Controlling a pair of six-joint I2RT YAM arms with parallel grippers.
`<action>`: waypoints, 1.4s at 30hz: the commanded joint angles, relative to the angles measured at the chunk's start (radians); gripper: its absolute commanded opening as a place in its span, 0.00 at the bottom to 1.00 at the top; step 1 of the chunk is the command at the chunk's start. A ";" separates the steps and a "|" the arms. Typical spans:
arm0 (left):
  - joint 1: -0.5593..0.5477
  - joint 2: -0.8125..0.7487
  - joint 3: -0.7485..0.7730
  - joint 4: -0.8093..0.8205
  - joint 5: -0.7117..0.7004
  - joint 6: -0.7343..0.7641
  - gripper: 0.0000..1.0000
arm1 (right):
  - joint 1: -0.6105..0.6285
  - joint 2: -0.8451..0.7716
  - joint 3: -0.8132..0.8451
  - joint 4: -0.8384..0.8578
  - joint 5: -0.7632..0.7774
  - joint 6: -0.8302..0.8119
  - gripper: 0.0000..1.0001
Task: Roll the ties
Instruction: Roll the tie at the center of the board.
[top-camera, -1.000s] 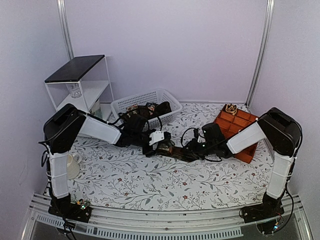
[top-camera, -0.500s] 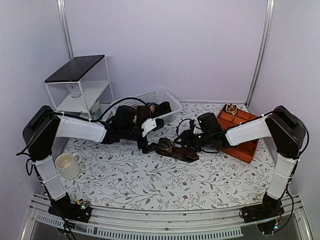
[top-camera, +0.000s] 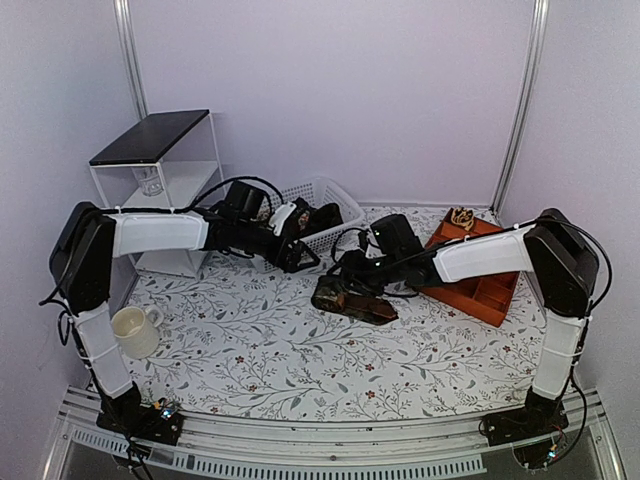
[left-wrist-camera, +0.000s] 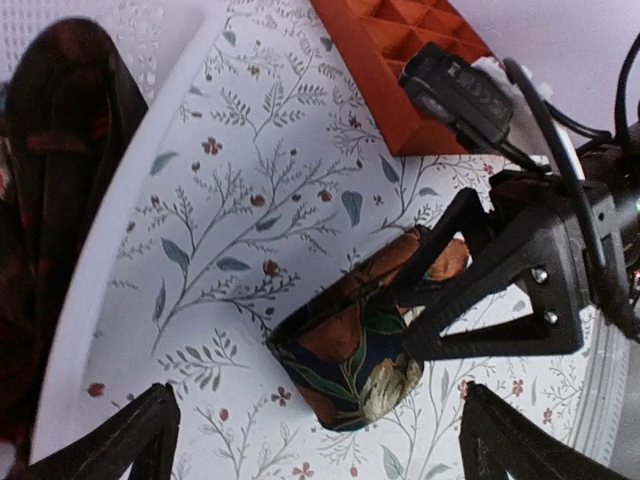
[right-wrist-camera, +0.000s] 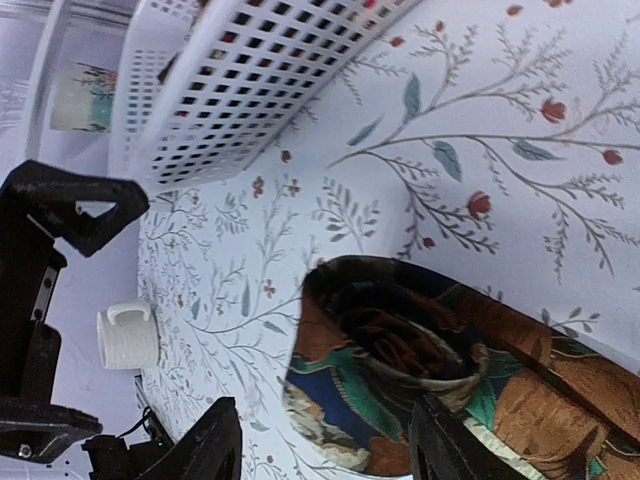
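A rolled tie (top-camera: 352, 300) in rust, green and navy lies on its side on the floral tablecloth, its spiral end showing in the right wrist view (right-wrist-camera: 400, 350). My right gripper (right-wrist-camera: 325, 445) is open, its fingers hovering above the roll; from the left wrist it shows as black fingers (left-wrist-camera: 470, 300) over the roll (left-wrist-camera: 350, 360). My left gripper (left-wrist-camera: 320, 440) is wide open and holds nothing. It hangs at the basket's front (top-camera: 300, 258), well left of the roll. More dark ties (top-camera: 310, 215) lie in the white basket (top-camera: 262, 205).
A red divided tray (top-camera: 480, 262) at the right holds a small tan roll (top-camera: 462, 217). A white mug (top-camera: 135, 330) stands at the near left, a white shelf unit (top-camera: 160, 170) behind it. The basket rim (left-wrist-camera: 120, 250) curves close under the left wrist.
My left gripper opened fully and rose in front of the basket. The right gripper opened wider and moved up-left; the roll stays on the cloth.
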 joint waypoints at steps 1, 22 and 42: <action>0.003 -0.016 -0.040 -0.048 0.028 -0.165 0.99 | 0.000 0.051 0.033 -0.094 0.054 -0.028 0.56; -0.040 0.119 -0.098 0.145 -0.104 -0.400 0.06 | 0.000 0.080 -0.057 -0.057 0.085 -0.103 0.32; -0.053 0.240 -0.103 0.224 -0.022 -0.451 0.00 | -0.001 0.026 -0.120 0.019 0.095 -0.107 0.31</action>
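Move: The rolled tie lies 6 cm to the left gripper's right, 1 cm back and some 12 cm below. The white basket's middle is about 15 cm ahead and 4 cm left of this gripper, roughly 9 cm lower. From the right gripper the rolled tie is about 7 cm down and 1 cm back, level sideways; the loose tail is about 4 cm back and 7 cm right, the orange tray some 6 cm ahead and 27 cm right. Bring the left gripper down about 11 cm beside the rolled tie, shutting its wide-open fingers on nothing and rolling the wrist some 20 degrees, first easing back and left, then forward and right so the closed tips come against the roll's left end. Meanwhile lower the right gripper onto the roll, drifting slightly right and half-closing its fingers around the roll's right part, then hold there. ##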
